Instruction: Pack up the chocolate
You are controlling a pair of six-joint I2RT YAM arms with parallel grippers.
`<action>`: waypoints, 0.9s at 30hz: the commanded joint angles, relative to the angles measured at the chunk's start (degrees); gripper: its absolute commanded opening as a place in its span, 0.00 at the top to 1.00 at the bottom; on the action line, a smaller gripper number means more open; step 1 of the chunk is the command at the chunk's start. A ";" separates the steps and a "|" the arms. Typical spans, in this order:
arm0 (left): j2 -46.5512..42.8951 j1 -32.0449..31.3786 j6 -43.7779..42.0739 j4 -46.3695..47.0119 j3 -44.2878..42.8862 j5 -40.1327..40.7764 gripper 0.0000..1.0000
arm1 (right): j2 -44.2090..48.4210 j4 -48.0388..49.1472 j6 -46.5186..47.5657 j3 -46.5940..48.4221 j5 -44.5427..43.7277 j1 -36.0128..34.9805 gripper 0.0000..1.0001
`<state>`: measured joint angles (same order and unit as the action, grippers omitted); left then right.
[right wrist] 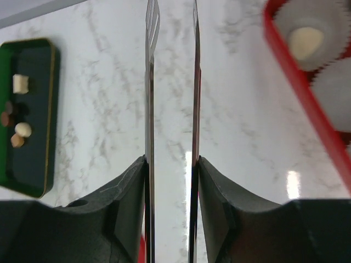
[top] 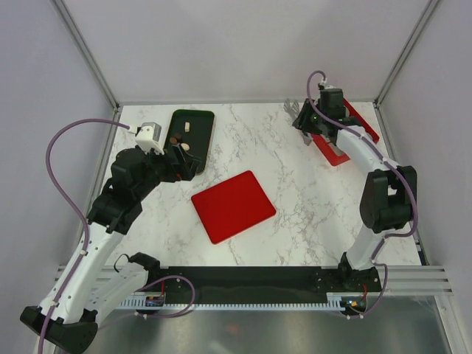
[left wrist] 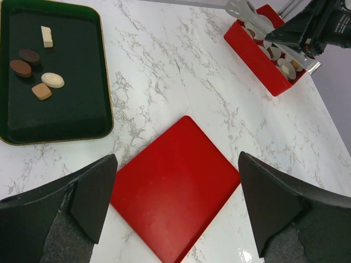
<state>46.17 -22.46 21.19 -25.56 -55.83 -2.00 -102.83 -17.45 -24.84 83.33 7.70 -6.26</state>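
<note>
Several chocolate pieces (left wrist: 37,71), brown, dark brown and cream, lie in the green tray (left wrist: 88,66) at the back left. The same chocolate pieces (top: 182,137) and tray (top: 203,122) show from above. My left gripper (left wrist: 178,164) stands open and empty, above the flat red lid (left wrist: 175,189); from above this gripper (top: 183,158) is at the tray's near edge. My right gripper (right wrist: 171,161) is shut on the metal tongs (right wrist: 151,82), whose arms stay apart, with nothing between the tips. It hovers beside the red box (right wrist: 293,82), where a cream chocolate (right wrist: 306,41) sits in a paper cup.
The red box (top: 333,153) with white pleated cups stands at the back right, under the right gripper (top: 316,122). The red lid (top: 233,206) lies flat at the table's middle. Grey walls and frame posts close in the table's sides and back.
</note>
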 commanded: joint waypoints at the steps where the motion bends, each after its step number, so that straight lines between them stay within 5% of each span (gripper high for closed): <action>1: -0.65 0.57 0.69 2.53 -0.24 0.07 0.00 | 3.07 4.26 -0.56 0.43 -3.21 -7.96 0.52; 14: -1.00 0.66 0.87 2.45 -0.24 -0.64 0.00 | -12.37 12.97 -0.21 10.70 -7.08 -31.07 0.52; 27: -1.52 0.66 1.13 2.45 -0.24 -1.34 0.00 | -31.47 13.41 -2.31 30.92 -17.46 -39.62 0.51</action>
<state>45.36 -22.20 21.19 -25.56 -55.86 -2.20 -132.64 -6.37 -25.74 109.56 -5.28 -45.95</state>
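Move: Some 42 cm to the right hand's left and about 2 cm ahead lies the middle of the green tray, roughly 16 cm below. Inside the tray, the white block is about 44 cm left and 7 cm ahead of this hand, the white oval about 45 cm left and level with it. The red box being left is about 14 cm right and 6 cm ahead. From the idle left hand, the tray is about 25 cm ahead, 5 cm left and 30 cm lower. Sweeping briskly left about 37 cm, the right hand carries the empty, parted tongs from the red box across the marble to above the green tray, drawing back some 5 cm. It rises slightly first, then sinks about 7 cm, while the wrist turns counter-clockwise nearly 30 degrees and tips up a little; the fingers keep their hold on the tongs. ##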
